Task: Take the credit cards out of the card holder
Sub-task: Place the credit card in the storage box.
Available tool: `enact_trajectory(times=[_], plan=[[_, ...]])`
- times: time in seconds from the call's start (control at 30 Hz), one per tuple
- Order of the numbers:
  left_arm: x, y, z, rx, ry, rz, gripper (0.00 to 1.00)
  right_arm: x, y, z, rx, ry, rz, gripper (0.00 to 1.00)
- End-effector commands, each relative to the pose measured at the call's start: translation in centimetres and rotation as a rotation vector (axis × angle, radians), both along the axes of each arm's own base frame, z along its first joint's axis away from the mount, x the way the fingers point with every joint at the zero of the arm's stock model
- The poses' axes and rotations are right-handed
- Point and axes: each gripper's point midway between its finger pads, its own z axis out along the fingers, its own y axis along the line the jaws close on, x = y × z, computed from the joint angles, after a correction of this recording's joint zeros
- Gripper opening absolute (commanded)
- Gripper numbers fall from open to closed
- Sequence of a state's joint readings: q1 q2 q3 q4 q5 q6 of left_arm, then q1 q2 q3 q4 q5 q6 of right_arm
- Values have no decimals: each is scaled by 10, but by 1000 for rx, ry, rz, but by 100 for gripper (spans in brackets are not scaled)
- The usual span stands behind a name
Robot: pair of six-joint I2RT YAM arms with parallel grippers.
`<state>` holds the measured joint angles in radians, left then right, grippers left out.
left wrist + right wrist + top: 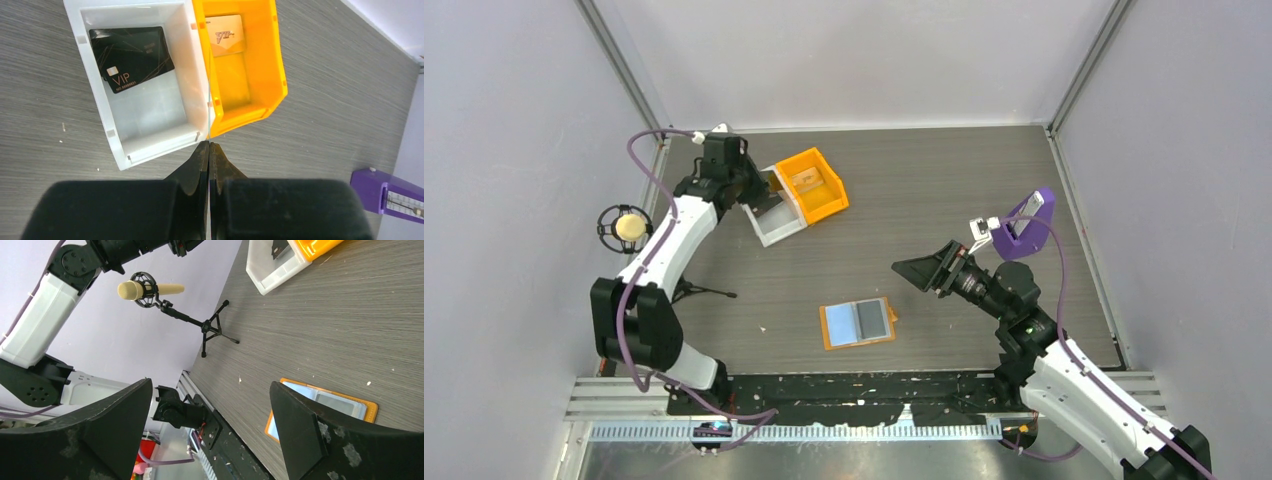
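Observation:
The card holder (pixel 859 323) lies open on the table, orange with two light blue panels, and a grey card (pixel 873 319) sits in its right panel. In the right wrist view the card holder (pixel 325 399) shows low on the right. My right gripper (pixel 909 272) (pixel 211 385) hovers up and to the right of it, open and empty. My left gripper (pixel 752 192) (pixel 208 145) is shut on a thin credit card (pixel 208 95), seen edge-on above the wall between the white bin (pixel 115 135) and the orange bin (pixel 277 75). A black VIP card (pixel 132 57) lies in the white bin, a beige one (pixel 226 35) in the orange.
A purple wedge stand (pixel 1027 222) (pixel 387 192) sits at the table's right side. A microphone on a small tripod (pixel 629 227) (pixel 150 289) stands at the left edge. The walls of the enclosure close in the table on three sides.

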<state>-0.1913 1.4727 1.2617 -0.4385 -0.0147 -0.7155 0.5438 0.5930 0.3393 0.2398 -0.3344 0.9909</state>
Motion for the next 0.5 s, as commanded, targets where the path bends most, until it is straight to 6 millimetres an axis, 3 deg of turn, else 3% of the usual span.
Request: enact_trajectory(times=[0.0,0.47], plan=[[18,13,4,52,-6,31,0,3,-3,28,-1,-85,-12,95],[44,31,-25,59,77,58,0,10,-6,25,-69,-74,-38,96]])
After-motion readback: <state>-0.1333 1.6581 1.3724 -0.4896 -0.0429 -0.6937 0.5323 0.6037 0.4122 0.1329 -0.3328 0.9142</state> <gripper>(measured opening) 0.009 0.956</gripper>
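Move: Over the storage box, the left hand holds a credit card edge-on. The white compartment's middle lies roughly 4 cm ahead, 2 cm to its left and 17 cm below. The black VIP cards inside lie about 6 cm ahead, 3 cm left; the orange compartment's middle is some 9 cm ahead, 8 cm to the right. From the right hand, the white compartment is about 25 cm ahead and 28 cm left, well below. Sinking about 4 cm while reaching some 3 cm forward and a little less to the left, the left hand brings the pinched card down towards the white compartment, slowing as it goes. The wrist tips the fingers a few degrees further down; they stay shut on the card. ##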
